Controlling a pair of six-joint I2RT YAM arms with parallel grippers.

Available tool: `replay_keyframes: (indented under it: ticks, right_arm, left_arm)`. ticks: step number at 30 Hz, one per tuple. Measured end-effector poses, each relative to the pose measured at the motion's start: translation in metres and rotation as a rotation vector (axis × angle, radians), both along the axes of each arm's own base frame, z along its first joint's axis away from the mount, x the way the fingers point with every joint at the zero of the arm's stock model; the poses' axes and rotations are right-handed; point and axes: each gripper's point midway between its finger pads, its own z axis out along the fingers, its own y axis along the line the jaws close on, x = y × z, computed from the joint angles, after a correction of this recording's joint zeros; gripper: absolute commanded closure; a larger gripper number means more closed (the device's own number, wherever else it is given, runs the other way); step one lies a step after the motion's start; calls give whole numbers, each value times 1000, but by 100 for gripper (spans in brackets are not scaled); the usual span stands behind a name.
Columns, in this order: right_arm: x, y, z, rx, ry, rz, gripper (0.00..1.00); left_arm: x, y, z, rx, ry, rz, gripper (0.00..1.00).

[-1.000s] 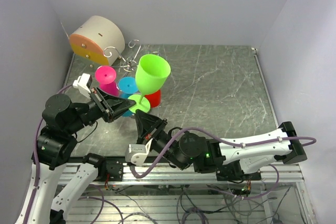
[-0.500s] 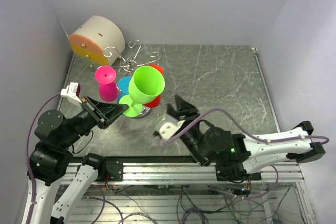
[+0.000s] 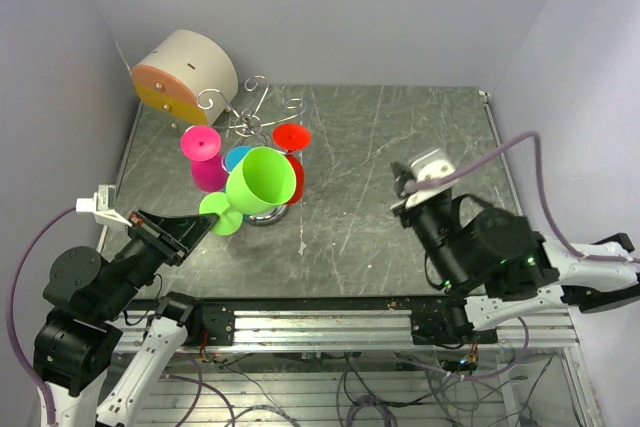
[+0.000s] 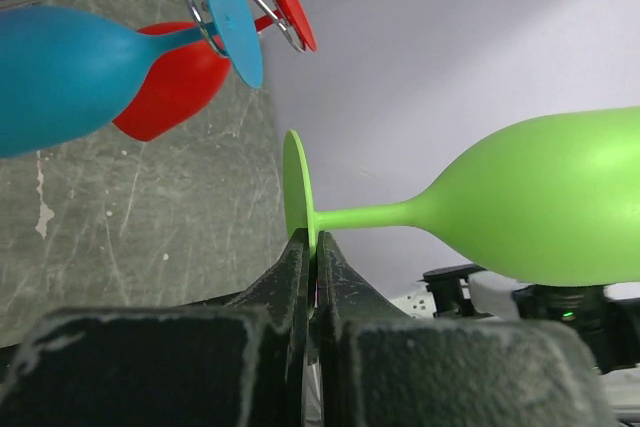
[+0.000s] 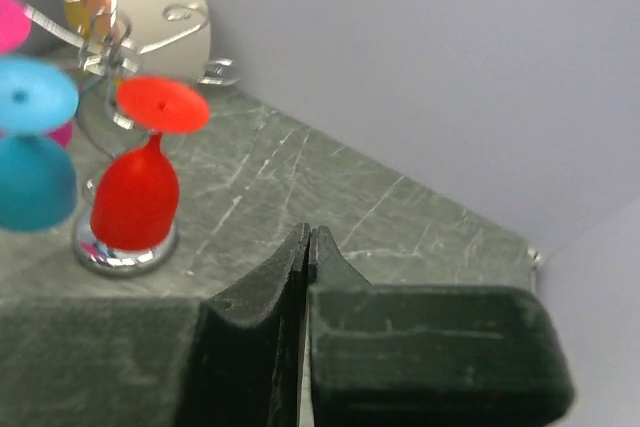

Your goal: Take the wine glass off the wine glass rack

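Observation:
The green wine glass (image 3: 262, 180) hangs in the air off the wine glass rack (image 3: 248, 107), tilted with its bowl toward the rack. My left gripper (image 3: 207, 222) is shut on the rim of its foot (image 4: 297, 192), and the bowl (image 4: 545, 202) points away to the right. Pink (image 3: 203, 157), blue (image 3: 240, 159) and red (image 3: 291, 135) glasses hang upside down on the silver wire rack. My right gripper (image 5: 308, 237) is shut and empty, well right of the rack over the table.
A beige cylinder with an orange face (image 3: 185, 72) leans at the back left behind the rack. The rack's shiny round base (image 5: 125, 247) stands on the grey marbled table (image 3: 400, 147). Walls close in on the left, back and right.
My right gripper opened, let go of the green glass, drew back to the right and shut. My left gripper closed on the glass's foot and carried it toward the near left, away from the rack.

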Motion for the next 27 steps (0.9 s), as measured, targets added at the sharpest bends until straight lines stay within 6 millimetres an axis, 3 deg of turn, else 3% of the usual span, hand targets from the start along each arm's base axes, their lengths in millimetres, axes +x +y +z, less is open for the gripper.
replay_keyframes:
  ticks: [3, 5, 7, 9, 11, 13, 14, 15, 17, 19, 21, 24, 27]
  right_arm:
    - [18, -3, 27, 83, 22, -47, 95]
    - [49, -3, 36, 98, 33, -147, 93]
    - [82, 7, 32, 76, 59, -208, 100]
    - [125, 25, 19, 45, 123, -218, 100]
    - [175, 38, -6, 43, 237, -193, 100]
    - [198, 45, -29, 62, 349, -128, 100]
    - [200, 51, -40, 80, 410, -72, 100]
    - [194, 60, -48, 103, 472, 1, 100]
    - [168, 83, -45, 153, 550, 168, 80]
    - [132, 102, -30, 216, 601, 350, 64]
    - [94, 108, -10, 268, 626, 514, 61]
    - [51, 99, 19, 330, 618, 671, 59]
    - [24, 90, 39, 367, 596, 765, 60]
  left_arm:
    - [0, 1, -4, 19, 6, 5, 93]
    - [0, 2, -7, 29, 8, 7, 93]
    - [1, 2, -9, 44, 11, 9, 93]
    - [0, 3, -12, 59, 16, 12, 93]
    - [-1, 5, -14, 79, 18, 12, 93]
    - [-3, 6, -12, 100, 2, 14, 93]
    - [-4, 7, -10, 113, -8, 16, 93]
    - [-5, 8, -9, 128, -18, 17, 93]
    - [-6, 10, -8, 162, -35, 16, 93]
    - [-4, 10, -10, 199, -42, 12, 93]
    - [0, 10, -13, 236, -40, 7, 93]
    - [7, 8, -20, 285, -26, -1, 93]
    - [16, 6, -24, 323, -10, -9, 93]
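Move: The left hand holds the green wine glass by its foot; the glass's middle is about 6 cm to that hand's right, 3 ahead and 6 above. The blue glass hangs on the rack some 12 cm ahead of the left hand, 3 right and 10 lower; the red glass about 17 ahead, 12 right and 9 lower. From the right hand, the green glass lies roughly 24 cm left, 2 back and level; the red one 12 ahead, 18 left, 15 lower. Still pinching the green glass's foot, the left hand rolls it roughly 20 degrees, bowl over to the robot's right, and sinks a little. The empty right hand sweeps forward almost 20 cm, dipping, then comes most of the way back while swinging left and rising; it turns about 45 degrees counter-clockwise, tips down and opens partway, ending nearer the glass without touching it. ##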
